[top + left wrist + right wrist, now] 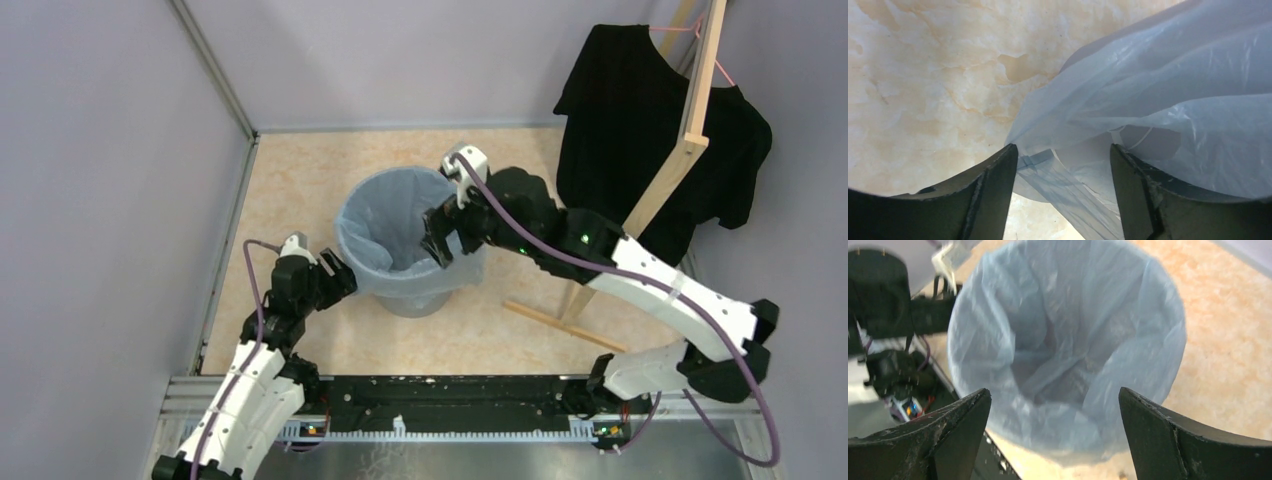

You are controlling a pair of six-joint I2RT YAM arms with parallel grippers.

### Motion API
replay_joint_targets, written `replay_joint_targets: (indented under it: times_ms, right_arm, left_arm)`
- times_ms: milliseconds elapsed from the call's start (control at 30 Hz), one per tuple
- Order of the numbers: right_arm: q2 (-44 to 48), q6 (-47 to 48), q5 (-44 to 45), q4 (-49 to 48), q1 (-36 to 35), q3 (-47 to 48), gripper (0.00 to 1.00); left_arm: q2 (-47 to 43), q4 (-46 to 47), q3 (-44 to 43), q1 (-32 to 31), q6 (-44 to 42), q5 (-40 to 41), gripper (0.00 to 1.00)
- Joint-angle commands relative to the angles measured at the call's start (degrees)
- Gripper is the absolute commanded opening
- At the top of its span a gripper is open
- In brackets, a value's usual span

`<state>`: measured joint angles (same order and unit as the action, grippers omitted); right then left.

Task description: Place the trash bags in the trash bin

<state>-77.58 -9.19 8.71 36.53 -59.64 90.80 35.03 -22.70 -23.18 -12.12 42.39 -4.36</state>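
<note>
The grey trash bin (418, 302) stands on the floor in the middle. A pale blue trash bag (385, 215) lines it, and its film is folded over the rim and hangs down the outside. My left gripper (343, 278) is open at the bin's near-left side. A fold of the bag (1158, 100) hangs between its fingers (998, 185), unclamped. My right gripper (440, 243) is open and empty over the bin's right rim. It looks down into the lined bin (1063, 330).
A black T-shirt (630, 110) hangs on a wooden rack (692, 140) at the back right, with the rack's floor slat (560, 325) close to the bin. Grey walls close in the left and back. The arms' mounting rail (450, 405) runs along the near edge.
</note>
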Motion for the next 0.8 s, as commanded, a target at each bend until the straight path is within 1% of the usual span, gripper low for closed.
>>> replay_joint_targets:
  times_ms: [0, 133, 200, 300, 400, 500, 600, 700, 767]
  right_arm:
    - [8.4, -1.3, -3.0, -0.4, -1.0, -10.7, 0.99]
    - [15.4, -4.9, -5.7, -3.3, -1.4, -21.3, 0.99]
    - [17.6, -6.3, -6.5, -5.6, -1.8, -27.2, 0.99]
    - [19.7, -7.4, -7.9, -9.3, -2.6, -32.9, 0.99]
    - [20.4, -8.7, -6.6, -13.4, -3.2, -37.2, 0.99]
    - [20.5, -11.8, -2.1, -19.8, -3.5, -42.4, 0.99]
    - [19.6, -16.8, 2.6, -29.0, -4.3, -48.3, 0.99]
    - [16.2, -19.2, 8.8, -39.3, -5.7, -53.0, 0.99]
    - [11.8, -19.8, 13.0, -43.5, -6.1, -53.8, 0.99]
  left_arm:
    - [0.2, -3.0, -4.8, -0.2, -0.5, 2.9, 0.79]
    - [-0.1, -10.1, -8.6, -0.2, 1.9, 6.8, 0.87]
    - [-0.6, -13.4, -10.8, -0.2, 2.2, 8.5, 0.91]
    - [-1.6, -19.1, -15.2, -0.2, 3.1, 13.9, 0.98]
    - [-3.9, -24.2, -18.1, -0.2, 5.1, 18.9, 0.99]
    - [-8.9, -23.6, -18.5, -0.2, 4.6, 21.7, 0.99]
    - [-13.2, -19.9, -19.2, -0.2, 2.1, 22.8, 0.99]
    - [-14.8, -15.2, -21.4, -0.2, -2.8, 22.1, 0.99]
    - [-14.7, -12.7, -23.9, -0.2, -5.7, 21.8, 0.99]
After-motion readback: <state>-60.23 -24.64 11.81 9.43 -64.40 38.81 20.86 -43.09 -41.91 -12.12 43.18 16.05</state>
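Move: The bag's near-right hanging edge lies about 2 cm back, 4 cm right and 18 cm below the right hand. From this hand the trash bin's middle is roughly 6 cm ahead, 7 cm left and 22 cm down; the stand's foot bar is about 25 cm right, 2 cm back and 35 cm down. From the left hand, the bin's middle is some 15 cm right and 3 cm ahead, the edge 26 cm right and 4 cm back. Open right hand sinks 20 cm and back towards the bag's near-right edge; left hand opens, rising leftward from bin. ##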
